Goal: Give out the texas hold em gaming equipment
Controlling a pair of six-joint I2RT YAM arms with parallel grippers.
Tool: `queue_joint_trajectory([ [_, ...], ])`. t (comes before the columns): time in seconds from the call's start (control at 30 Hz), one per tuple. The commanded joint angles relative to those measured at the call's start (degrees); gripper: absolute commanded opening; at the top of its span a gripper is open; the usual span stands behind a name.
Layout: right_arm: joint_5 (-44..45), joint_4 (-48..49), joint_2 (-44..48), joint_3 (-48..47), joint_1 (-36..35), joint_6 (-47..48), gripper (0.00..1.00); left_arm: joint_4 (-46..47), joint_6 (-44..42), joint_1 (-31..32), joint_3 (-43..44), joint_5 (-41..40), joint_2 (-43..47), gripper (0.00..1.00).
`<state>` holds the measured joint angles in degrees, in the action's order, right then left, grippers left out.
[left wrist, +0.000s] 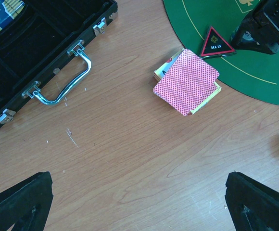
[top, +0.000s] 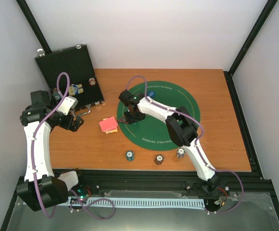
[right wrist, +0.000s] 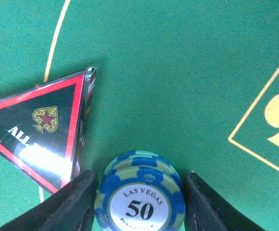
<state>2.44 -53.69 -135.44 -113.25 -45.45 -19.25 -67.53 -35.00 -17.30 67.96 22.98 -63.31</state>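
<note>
A stack of blue striped-edge "50" poker chips rests on the green felt mat between the fingers of my right gripper. The left finger is against the stack and a thin gap shows at the right finger, so the gripper is open. The black red-edged triangle marker lies just left of it, also seen as the triangle marker. The red-backed playing cards lie in a loose pile on the wood beside the mat. My left gripper hovers wide open over bare table, near the cards.
The black hinged case stands open at the back left, its chrome handle toward me. Three small chip stacks sit along the near table edge. A small blue item lies on the mat.
</note>
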Motion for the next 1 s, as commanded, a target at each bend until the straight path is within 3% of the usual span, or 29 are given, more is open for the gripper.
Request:
queue_joint_trajectory([
  [0.0, 0.2, 0.5, 0.5, -0.1, 0.4, 0.3, 0.54, -1.1, -1.4, -0.1, 0.2, 0.9, 0.9, 1.00],
  [0.3, 1.2, -1.5, 5.0, -0.4, 0.4, 0.5, 0.64, -1.6, -1.3, -0.1, 0.5, 0.7, 1.2, 1.00],
  [0.47, 3.5, -1.1, 12.6, 4.6, -1.5, -0.9, 0.70, -1.8, -1.5, -0.1, 0.4, 0.2, 1.6, 1.00],
  [0.73, 7.5, 3.9, 28.4, 25.8, -15.1, -7.5, 0.74, -2.5, -1.8, -0.1, 0.5, 0.4, 2.2, 1.00],
  [0.97, 7.7, 7.1, 31.0, 34.7, -25.3, -13.2, 0.77, -3.2, -2.4, -0.1, 0.1, 0.5, 2.8, 1.00],
])
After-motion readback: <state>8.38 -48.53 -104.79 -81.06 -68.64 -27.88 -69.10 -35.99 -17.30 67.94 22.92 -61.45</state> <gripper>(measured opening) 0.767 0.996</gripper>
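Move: The right hand still has its fingers about the 50-chip stack, down on the green mat. The next chip stack, near the table's front edge, lies about 20 cm back and 2 cm left, level with the hand. The brown stack is some 22 cm back and 12 right; the ALL IN triangle 5 cm left, 1 ahead; the red cards 12 left, 3 back. From the left hand, the front-edge stack is about 27 cm right, 8 back, 20 below. Open the right fingers to let go of the 50-chip stack beside the ALL IN triangle, and lift about 10 cm clear. Then sweep back some 20 cm off the mat towards the front-edge chip stack, turning the hand a little counter-clockwise, opening the fingers wider and sinking a few centimetres over that stack without touching it. ##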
